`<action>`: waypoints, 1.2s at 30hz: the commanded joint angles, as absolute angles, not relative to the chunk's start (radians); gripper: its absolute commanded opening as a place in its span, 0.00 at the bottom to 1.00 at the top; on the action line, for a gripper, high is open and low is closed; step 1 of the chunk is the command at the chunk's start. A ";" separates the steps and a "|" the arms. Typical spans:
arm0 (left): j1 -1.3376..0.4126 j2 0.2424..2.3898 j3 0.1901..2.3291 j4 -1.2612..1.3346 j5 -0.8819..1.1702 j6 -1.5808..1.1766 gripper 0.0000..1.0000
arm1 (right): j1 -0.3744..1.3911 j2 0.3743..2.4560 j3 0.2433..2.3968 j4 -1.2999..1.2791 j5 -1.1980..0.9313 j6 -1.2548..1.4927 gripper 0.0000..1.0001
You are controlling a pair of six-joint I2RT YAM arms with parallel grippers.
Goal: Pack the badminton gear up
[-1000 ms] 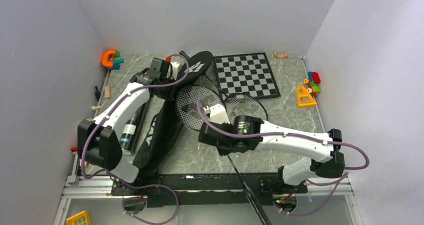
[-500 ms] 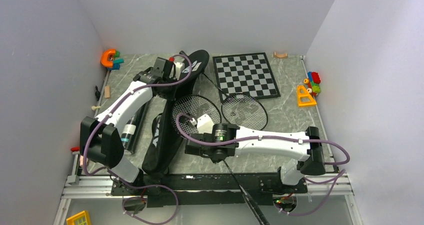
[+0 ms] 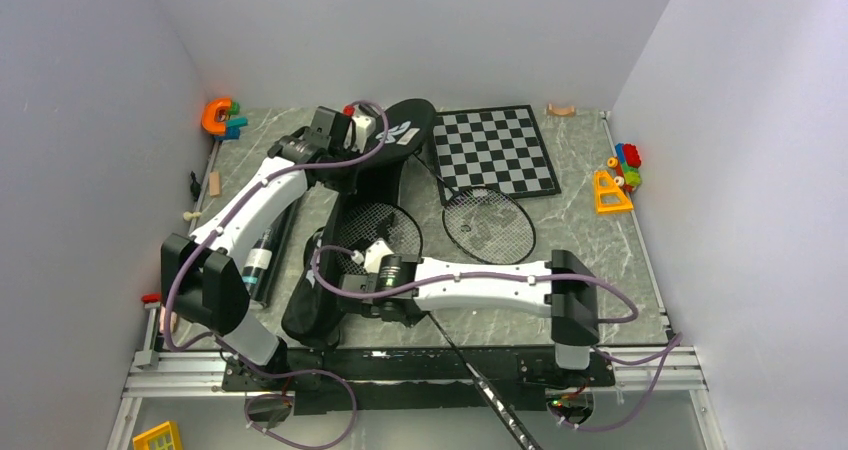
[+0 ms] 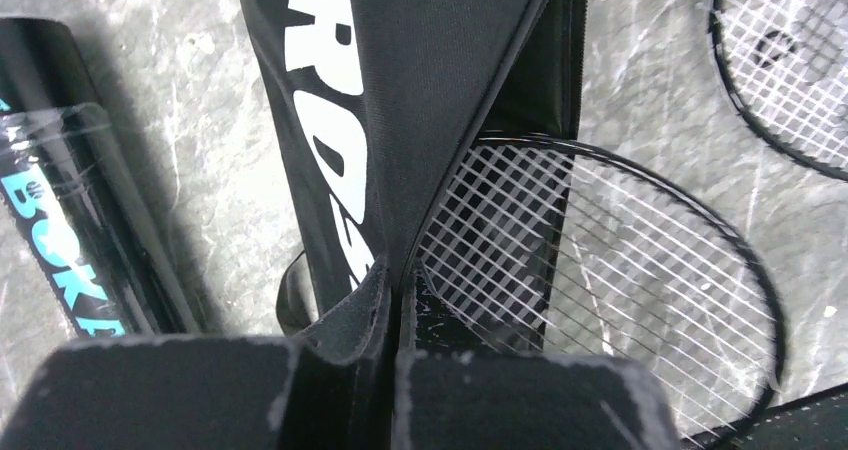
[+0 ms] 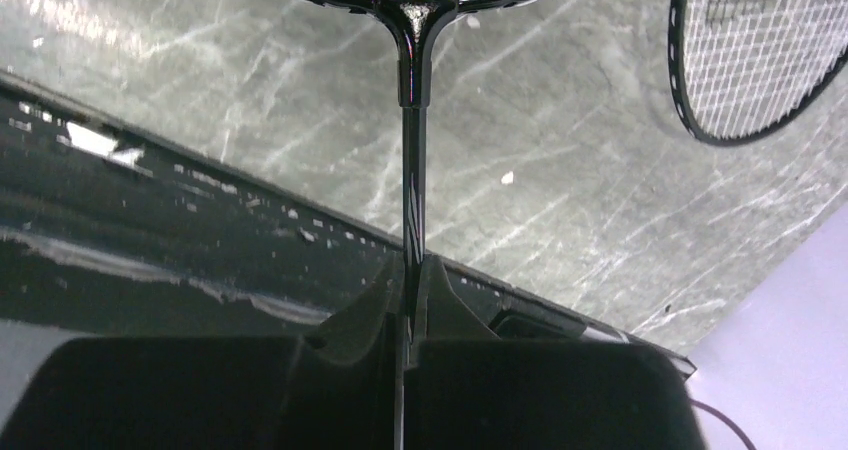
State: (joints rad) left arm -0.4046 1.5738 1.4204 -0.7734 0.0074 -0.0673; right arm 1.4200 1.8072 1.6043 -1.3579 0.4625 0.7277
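The black racket bag (image 3: 318,288) lies lengthwise on the left of the table. My left gripper (image 3: 376,138) is shut on the edge of its upper flap (image 4: 400,110) and holds it lifted, pinched between the fingers (image 4: 400,282). My right gripper (image 3: 392,296) is shut on the thin shaft (image 5: 410,180) of a black racket. That racket's strung head (image 3: 376,226) lies partly under the raised flap, at the bag's opening (image 4: 600,270). A second racket (image 3: 488,222) lies flat on the table to the right. The long dark tube (image 3: 262,258) lies left of the bag.
A chessboard (image 3: 494,150) sits at the back, right of the bag's top end. Colourful toys stand at the back left (image 3: 222,118) and by the right wall (image 3: 616,182). The held racket's handle (image 3: 500,410) sticks out over the near table edge.
My right arm has lowered and turned, carrying the racket so that its head slid a little farther left at the bag's opening. My left gripper has shifted slightly right with the flap.
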 commanded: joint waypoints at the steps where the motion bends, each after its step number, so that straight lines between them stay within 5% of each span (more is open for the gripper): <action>1: -0.416 1.585 1.490 -0.757 0.073 -0.095 0.00 | 1.365 1.831 1.676 -1.295 0.523 0.662 0.00; 21: -0.358 1.520 1.381 -0.676 0.416 -0.170 0.00 | 1.041 1.663 1.585 -0.645 0.361 0.786 0.00; 36: -0.335 1.495 1.404 -0.684 0.506 -0.154 0.00 | 1.019 1.642 1.493 -0.490 0.383 0.826 0.00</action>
State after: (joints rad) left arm -0.3359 1.5639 1.3731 -0.7002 0.4305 -0.1516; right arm 1.0222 1.6855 1.4986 -0.6270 0.3599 0.8059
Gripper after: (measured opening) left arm 0.024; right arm 0.036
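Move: My right hand already grips one racket by the shaft, its head partly over the bag. The bag's opening is about 24 cm ahead of this hand, 11 cm to the left and 6 cm lower; the loose racket's head lies some 25 cm ahead and 14 cm to the right, down on the table. My left hand already pinches the bag's upper lip, with the opening roughly 8 cm to its right and 9 cm below. The shuttlecock tube lies about 19 cm to that hand's left and 6 cm back. My right hand keeps its grip on the shaft and pushes the racket head-first under the lifted lip: a slight dip, then about 16 cm forward and 7 cm left, climbing some 5 cm while rolling its left side up around 45 degrees and turning clockwise. My left hand keeps the lip pinched, draws it about 4 cm right towards the racket, and rolls its left side down some 20 degrees. ##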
